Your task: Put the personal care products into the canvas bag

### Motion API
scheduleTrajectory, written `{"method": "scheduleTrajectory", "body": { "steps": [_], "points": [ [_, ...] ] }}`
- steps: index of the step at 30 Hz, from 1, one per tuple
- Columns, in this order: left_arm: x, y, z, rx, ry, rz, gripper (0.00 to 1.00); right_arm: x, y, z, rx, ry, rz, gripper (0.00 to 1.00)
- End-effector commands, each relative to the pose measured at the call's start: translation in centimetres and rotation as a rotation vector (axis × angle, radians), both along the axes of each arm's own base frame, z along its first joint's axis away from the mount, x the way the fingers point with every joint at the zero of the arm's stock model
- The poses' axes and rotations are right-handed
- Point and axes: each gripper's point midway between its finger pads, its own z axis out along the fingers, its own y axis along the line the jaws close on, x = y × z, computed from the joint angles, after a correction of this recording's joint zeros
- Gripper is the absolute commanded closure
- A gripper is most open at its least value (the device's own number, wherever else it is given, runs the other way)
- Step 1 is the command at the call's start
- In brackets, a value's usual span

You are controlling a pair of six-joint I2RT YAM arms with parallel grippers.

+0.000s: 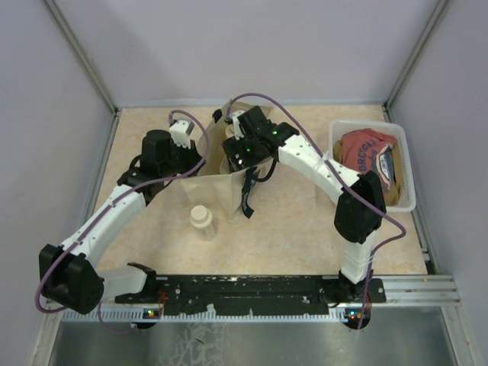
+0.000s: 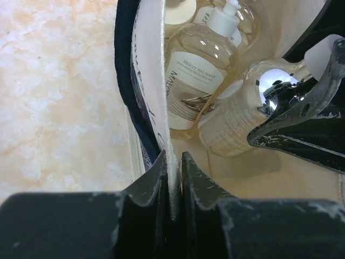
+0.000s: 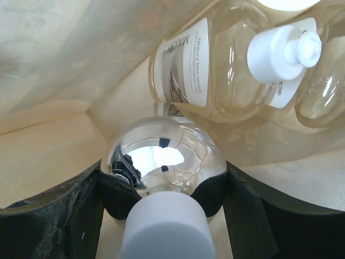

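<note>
The canvas bag (image 1: 215, 191) stands open mid-table, navy strap hanging at its front. My left gripper (image 1: 201, 151) is shut on the bag's left rim; in the left wrist view the cloth edge (image 2: 161, 97) runs between its fingers (image 2: 172, 159). My right gripper (image 1: 239, 156) is down inside the bag, shut on the round clear bottle (image 3: 161, 156) with white cap, also seen in the left wrist view (image 2: 237, 116). Two clear bottles (image 3: 215, 65) (image 3: 323, 91) lie inside the bag. A cream jar top (image 2: 180, 11) shows inside too. Another cream jar (image 1: 203, 221) stands on the table in front of the bag.
A white plastic tub (image 1: 409, 164) with a red shirt stands at the right edge. Grey walls enclose the table on three sides. The black rail (image 1: 252, 293) runs along the near edge between the arm bases.
</note>
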Motion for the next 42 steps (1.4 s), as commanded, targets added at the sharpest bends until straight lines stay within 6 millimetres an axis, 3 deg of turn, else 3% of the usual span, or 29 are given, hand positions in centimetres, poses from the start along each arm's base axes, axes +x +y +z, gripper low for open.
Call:
{"method": "scheduleTrajectory", "body": {
  "steps": [1,8,16,18,21,27,30,35,39,42],
  "points": [
    [0.3,-0.3,2.0,-0.030,-0.055,-0.009,1.00,1.1,-2.2,5.5,-0.016,-0.144,-0.036,1.00],
    [0.4,-0.3,2.3,-0.033,-0.061,-0.010,1.00,2.2,1.0,4.8,0.055,-0.107,0.005,1.00],
    [0.5,-0.2,2.2,-0.025,-0.059,-0.005,1.00,3.5,1.3,1.1,-0.037,-0.096,-0.046,1.00],
    [0.5,-0.3,2.1,-0.024,-0.056,-0.008,1.00,3.6,1.0,0.5,-0.063,-0.102,-0.062,0.93],
    [0.6,-0.2,2.2,-0.023,-0.058,-0.005,1.00,3.6,0.9,0.2,-0.063,-0.108,-0.063,0.70],
    [0.6,-0.3,2.1,-0.021,-0.056,-0.006,1.00,3.3,0.7,2.1,-0.033,-0.147,-0.058,0.19],
    [0.7,-0.3,2.0,-0.020,-0.052,-0.005,1.00,3.0,0.4,4.1,-0.004,-0.185,-0.059,0.02],
    [0.7,-0.2,1.6,-0.013,-0.046,-0.002,1.00,1.7,-1.2,9.8,0.090,-0.326,-0.077,0.01],
    [1.0,-0.1,1.3,-0.001,-0.043,0.003,1.00,-1.4,-4.1,15.6,0.153,-0.478,-0.113,0.01],
    [1.3,0.2,1.0,0.012,-0.040,0.019,1.00,-4.6,-5.4,16.2,0.167,-0.536,-0.100,0.01]
  ]
}}
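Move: Inside the near part of the canvas bag, the right hand already holds the clear bottle with the white cap. The free patch of bag floor for it lies roughly 13 cm below that hand, about 2 cm ahead and 3 cm to its left. The front amber bottle stands some 6 cm ahead, 1 cm left and 8 cm lower; the white jar is about 11 cm ahead, 2 cm left and 10 cm lower. From the left hand the patch is about 2 cm ahead, 7 cm right and 15 cm down. Lowering the clear bottle some 4 cm towards the bag floor behind the amber bottles, the right hand then opens its fingers and lets go. It pulls up out of the bag by about 15 cm, drawing right and a little back towards the right rim as the fingers tip up some 20 degrees. The left hand stays put, still pinching the bag's left rim. ##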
